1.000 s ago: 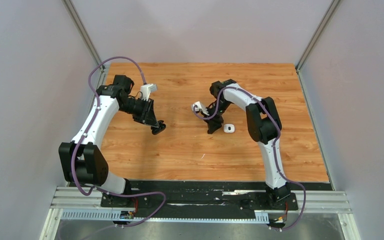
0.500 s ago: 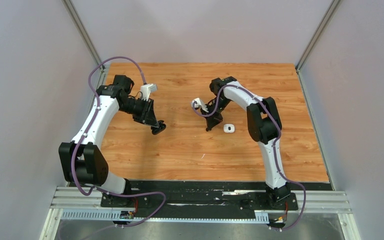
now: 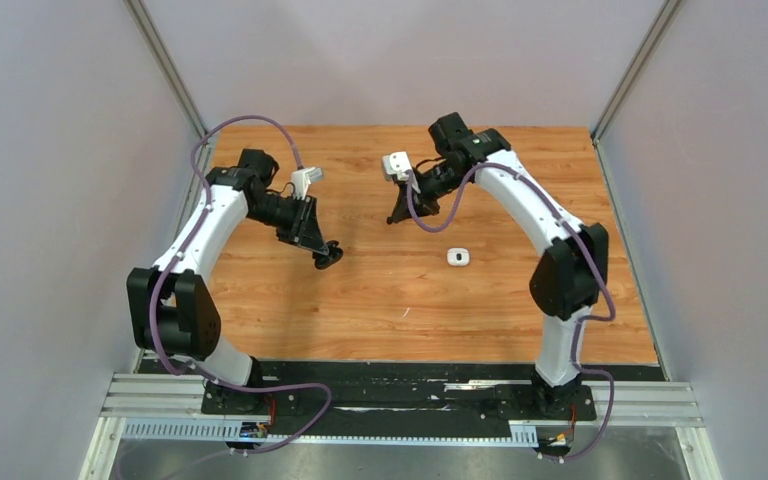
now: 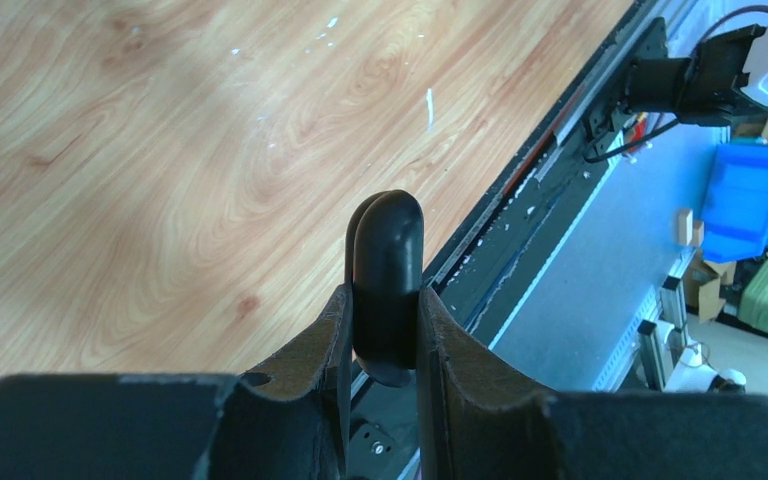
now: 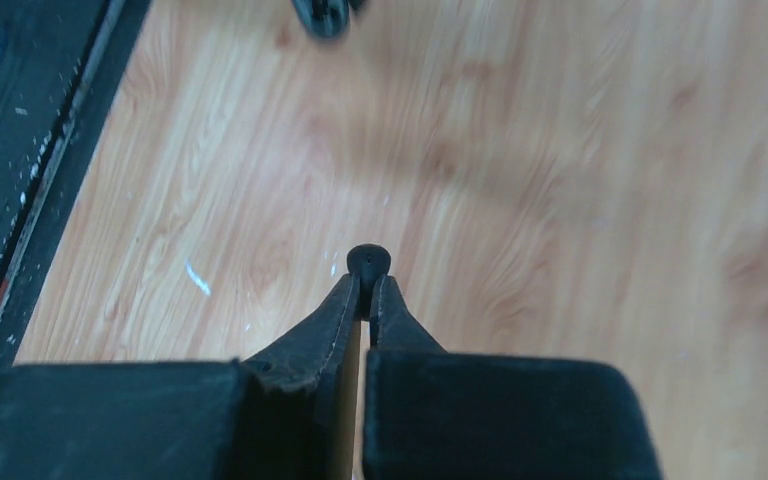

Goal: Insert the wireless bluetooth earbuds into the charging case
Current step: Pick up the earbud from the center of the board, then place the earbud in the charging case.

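A black rounded charging case (image 4: 388, 235) stands on edge between the fingers of my left gripper (image 4: 385, 292), which is shut on it and holds it above the wooden table (image 3: 290, 290). From overhead that left gripper (image 3: 328, 255) hangs at centre left. My right gripper (image 5: 368, 283) is shut on a tiny black earbud (image 5: 368, 260) that pokes out past its fingertips. The right gripper (image 3: 396, 216) is raised over the table's back middle, to the right of the left gripper and apart from it. No other earbuds are in view.
A small white rounded case (image 3: 459, 257) lies on the wood right of centre. A tiny white speck (image 3: 406, 312) sits nearer the front. Grey walls close in both sides, and a black rail (image 3: 400, 385) runs along the near edge.
My right gripper has shut on the black earbud, lifted from the table beside the white case and swung back and left. The left arm has shifted slightly right with the black case.
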`<state>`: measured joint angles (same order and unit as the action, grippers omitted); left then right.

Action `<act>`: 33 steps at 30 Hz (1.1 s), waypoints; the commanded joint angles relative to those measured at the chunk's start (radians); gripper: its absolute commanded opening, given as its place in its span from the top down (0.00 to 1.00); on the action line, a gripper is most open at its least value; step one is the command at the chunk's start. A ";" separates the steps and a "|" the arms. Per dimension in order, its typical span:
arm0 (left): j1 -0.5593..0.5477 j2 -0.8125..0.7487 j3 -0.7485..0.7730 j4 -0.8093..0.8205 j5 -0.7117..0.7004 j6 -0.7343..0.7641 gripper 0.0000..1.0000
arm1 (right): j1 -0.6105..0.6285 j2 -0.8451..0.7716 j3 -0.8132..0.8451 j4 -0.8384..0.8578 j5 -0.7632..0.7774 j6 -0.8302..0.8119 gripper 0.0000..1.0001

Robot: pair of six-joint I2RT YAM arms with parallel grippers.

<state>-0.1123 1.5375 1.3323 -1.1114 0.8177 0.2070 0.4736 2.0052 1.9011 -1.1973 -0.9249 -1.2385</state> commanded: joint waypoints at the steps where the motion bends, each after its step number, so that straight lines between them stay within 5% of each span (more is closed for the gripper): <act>1: -0.050 0.019 0.064 0.033 0.069 -0.029 1.00 | 0.079 -0.161 0.010 0.112 -0.126 0.025 1.00; 9: -0.079 0.057 0.128 0.024 0.127 -0.034 1.00 | 0.177 -0.264 -0.137 0.327 -0.088 0.049 1.00; 33: -0.082 0.047 0.154 0.010 0.239 -0.017 1.00 | 0.234 -0.180 -0.126 0.343 -0.086 0.028 1.00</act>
<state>-0.1902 1.5959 1.4422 -1.0992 0.9997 0.1841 0.6968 1.8130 1.7565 -0.8726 -0.9806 -1.1843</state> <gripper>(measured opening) 0.304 0.020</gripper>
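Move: The open black charging case sits in my left fingertips, about 6 cm back and 12 cm to the left of my right hand, at much the same height. The black earbud pinched in my right fingers is some 7 cm ahead and 13 cm to the right of my left hand, roughly level with it. The white case lies on the board 13 cm right of my right hand, 2 cm farther out and about 16 cm below. I keep the earbud pinched in my right fingers and swing it up, left and back towards the open case, climbing about 10 cm before sinking some 4 cm, then creeping on left over the case as that wrist lifts its fingertips roughly 20 degrees. My left hand, still gripping the case, goes about 4.5 cm right and almost as far up to meet it, tilting its fingers up slightly. ##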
